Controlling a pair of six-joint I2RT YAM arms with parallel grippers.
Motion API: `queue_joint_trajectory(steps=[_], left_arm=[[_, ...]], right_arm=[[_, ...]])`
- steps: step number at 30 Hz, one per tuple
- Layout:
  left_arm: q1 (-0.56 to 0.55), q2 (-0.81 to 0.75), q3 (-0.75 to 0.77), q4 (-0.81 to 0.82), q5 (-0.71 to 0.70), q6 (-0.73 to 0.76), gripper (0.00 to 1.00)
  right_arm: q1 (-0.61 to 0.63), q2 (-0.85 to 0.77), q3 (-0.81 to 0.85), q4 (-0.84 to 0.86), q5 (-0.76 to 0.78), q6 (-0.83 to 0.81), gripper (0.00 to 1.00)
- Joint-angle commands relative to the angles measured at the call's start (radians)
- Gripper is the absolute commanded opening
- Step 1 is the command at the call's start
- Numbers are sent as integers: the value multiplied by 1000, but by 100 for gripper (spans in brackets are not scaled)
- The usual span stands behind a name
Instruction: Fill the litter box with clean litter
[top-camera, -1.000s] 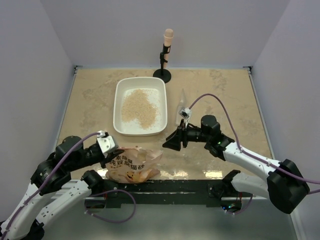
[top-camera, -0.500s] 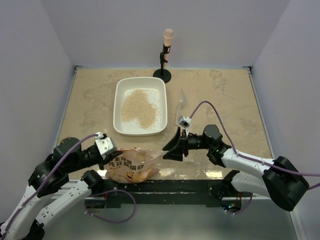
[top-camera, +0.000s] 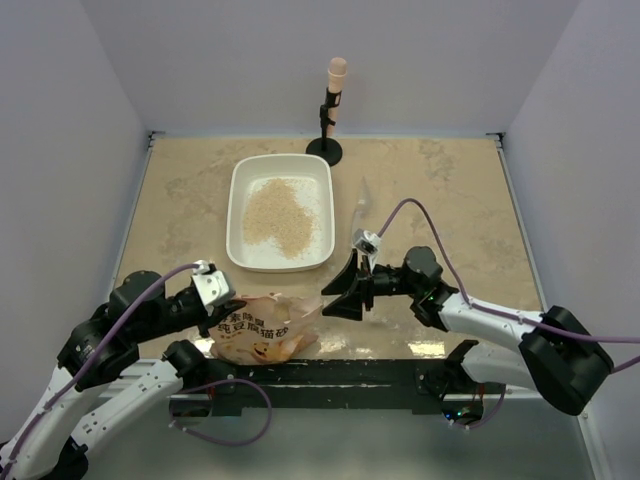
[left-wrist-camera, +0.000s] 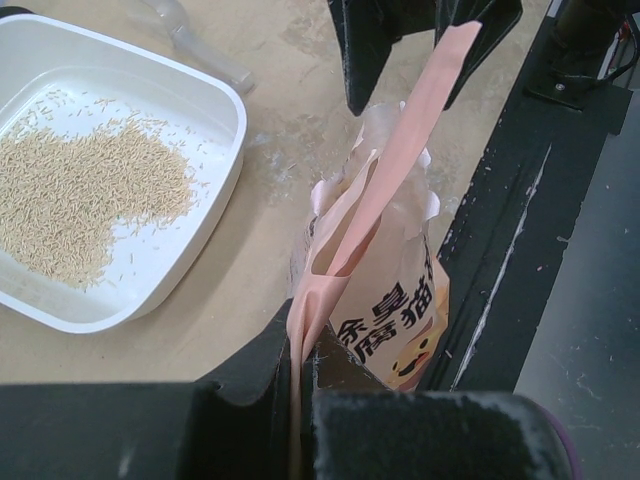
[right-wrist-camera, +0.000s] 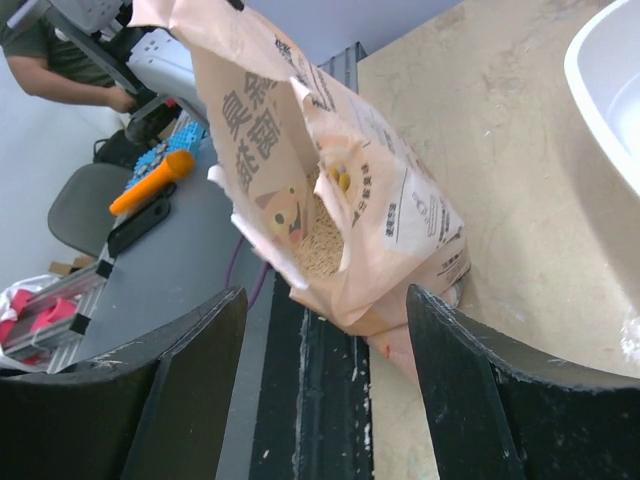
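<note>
The white litter box (top-camera: 237, 215) lies at the table's back centre with a patch of clean litter (top-camera: 278, 217) in it; the left wrist view shows its rim (left-wrist-camera: 228, 112) and the granules (left-wrist-camera: 90, 195). A crinkly orange-pink bag (top-camera: 265, 328) stands at the near edge. My left gripper (top-camera: 222, 305) is shut on the bag's upper flap (left-wrist-camera: 345, 215). My right gripper (top-camera: 335, 290) is open just right of the bag's mouth, not touching it. In the right wrist view the bag (right-wrist-camera: 400, 215) gapes ahead of the spread fingers (right-wrist-camera: 470, 390), with more litter (right-wrist-camera: 320, 245) inside.
A black stand with a peach cylinder (top-camera: 332, 105) sits behind the box. A clear plastic piece (top-camera: 362, 205) lies right of the box. A black rail (top-camera: 380, 372) runs along the near table edge. Grey walls close in on three sides.
My right gripper has moved left and nearer, up to the bag's mouth, with its jaws a little wider. The left gripper and the bag have stayed put.
</note>
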Motion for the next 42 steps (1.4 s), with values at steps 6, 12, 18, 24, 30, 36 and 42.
queue_joint_trajectory(steps=[6, 12, 18, 24, 30, 36, 42], left_arm=[[3, -13, 116, 249, 9, -30, 0], [3, -27, 124, 230, -10, -25, 0], [3, -27, 120, 233, -10, -22, 0], [3, -23, 120, 241, -4, -31, 0], [3, -23, 122, 241, -7, -33, 0], [3, -20, 120, 238, -5, -37, 0], [3, 35, 108, 281, 59, -39, 0]], right_arm=[[94, 134, 159, 0, -16, -122, 70], [146, 148, 150, 26, -20, -103, 70], [146, 126, 138, 28, -5, -96, 67], [162, 183, 173, 57, -11, -81, 61], [183, 246, 188, 86, 4, -81, 49], [185, 225, 184, 94, 61, -81, 0], [168, 87, 172, 30, 116, -84, 0]])
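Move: The bag's loose right-hand rim lies only about 4 cm to the left of the right hand, about level in reach and a centimetre or so lower. The bag's body sits roughly 15 cm to that hand's left, 5 cm back and 8 cm below; the litter box is some 25 cm ahead, 13 cm to the left and 13 cm lower. For the left hand, already pinching the near side of the rim, the loose rim is about 16 cm to its right, 5 cm below, neither ahead nor back. The bag's loose rim is met by the right hand, coming in from the right with open fingers: about 4 cm left and 2 cm back, turning nearly 10 degrees counter-clockwise. After a short pause it edges another 1.5 cm left while dipping about 2 cm, then shuts its fingers, pinching the rim, and starts to rise. The left hand stays put and keeps its pinch. ##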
